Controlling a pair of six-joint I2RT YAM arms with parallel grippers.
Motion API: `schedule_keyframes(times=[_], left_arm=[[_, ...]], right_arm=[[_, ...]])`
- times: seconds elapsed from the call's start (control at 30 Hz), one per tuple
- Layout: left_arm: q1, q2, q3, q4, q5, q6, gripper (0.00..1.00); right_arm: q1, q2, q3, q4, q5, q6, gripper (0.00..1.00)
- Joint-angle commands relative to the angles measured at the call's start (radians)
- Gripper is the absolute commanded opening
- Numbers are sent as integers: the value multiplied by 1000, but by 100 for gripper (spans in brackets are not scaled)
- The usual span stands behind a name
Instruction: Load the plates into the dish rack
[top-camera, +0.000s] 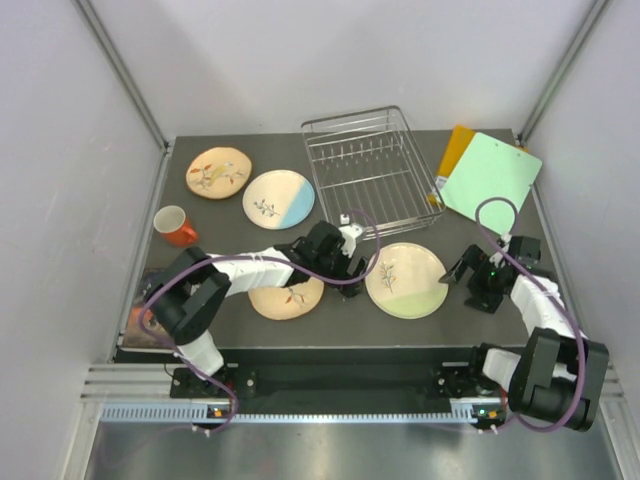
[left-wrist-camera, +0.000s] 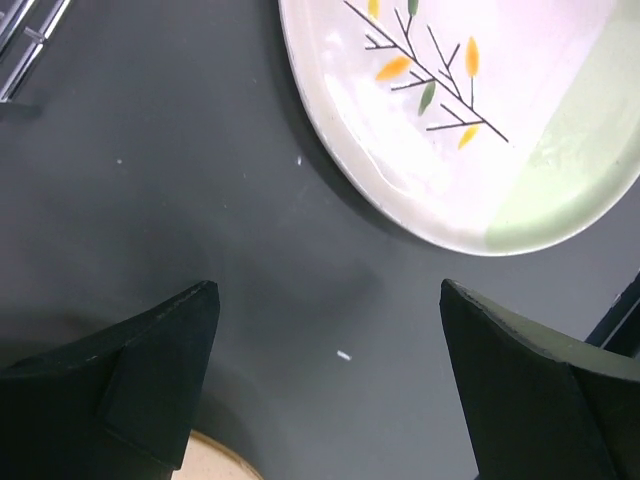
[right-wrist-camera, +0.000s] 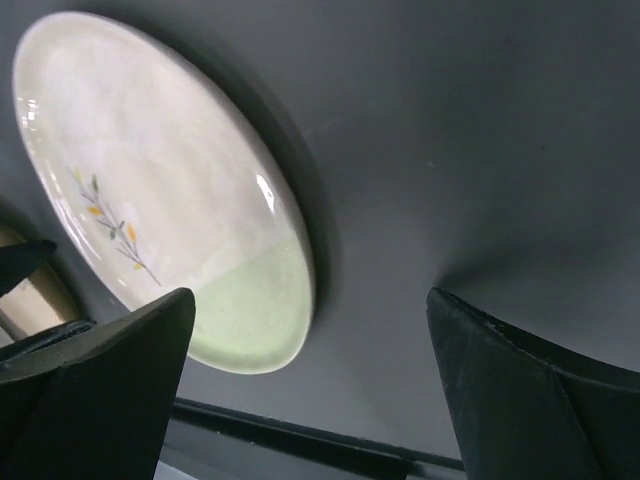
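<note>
Several plates lie flat on the dark table. A tan plate (top-camera: 218, 172) and a white-and-light-blue plate (top-camera: 279, 198) sit at the back left. A second tan plate (top-camera: 290, 300) lies partly under my left arm. The cream and pale green plate (top-camera: 405, 280) (left-wrist-camera: 470, 120) (right-wrist-camera: 170, 170) lies between the grippers. My left gripper (top-camera: 352, 264) (left-wrist-camera: 328, 290) stands open just left of it, over bare table. To the plate's right, my right gripper (top-camera: 462, 272) (right-wrist-camera: 310, 295) is open and holds nothing. The silver wire dish rack (top-camera: 372, 170) stands behind, with no plates in it.
A small red cup (top-camera: 176, 226) stands at the left. A green board (top-camera: 492, 178) overlaps an orange board (top-camera: 455, 148) right of the rack. The table's near edge (right-wrist-camera: 300, 435) runs close below the right gripper. White walls enclose the table.
</note>
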Motion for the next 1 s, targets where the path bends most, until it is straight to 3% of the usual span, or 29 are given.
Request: schedule_keyframes(times=[0.0,0.2,0.43,0.73,0.97], left_arm=[[-2,32,-4,99,-11,-11,96],[-53,83,28,94,-35,-31,96],[-102,121,45,130,-37,-51,96],[-113,172,99,133,-37,-49,96],[-117,169,93,119,-40,-45,96]], right_arm=[[9,-31,-33,114,14,55,100],[23,71,-87,323,-99,118,100],[54,211,-71,470,-113,87,100],[103,283,-32,366,-132,-35,100],[172,257,-76,312,-170,30,99]])
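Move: About 11 cm to the right of the left hand and level with it fore and aft lies the middle of the green-and-white plate, some 2 cm lower. The leafy plate is about 16 cm to this hand's left and 1 cm back; the dish rack's middle is roughly 24 cm ahead and 4 cm right. From the right hand, the green-and-white plate is about 12 cm left, 2 cm ahead and 2 cm below; the green board is some 25 cm ahead and 6 cm right. Closing in on the green-and-white plate from both sides, the left hand slides low to the right about 6 cm until its open fingers reach over the near-side rim. The right hand goes forward some 6 cm, then eases left about 4 cm along the opposite rim, tips lifting and wrist turning counter-clockwise, its outer finger coming up against the rim. Both grippers stay wide open. ##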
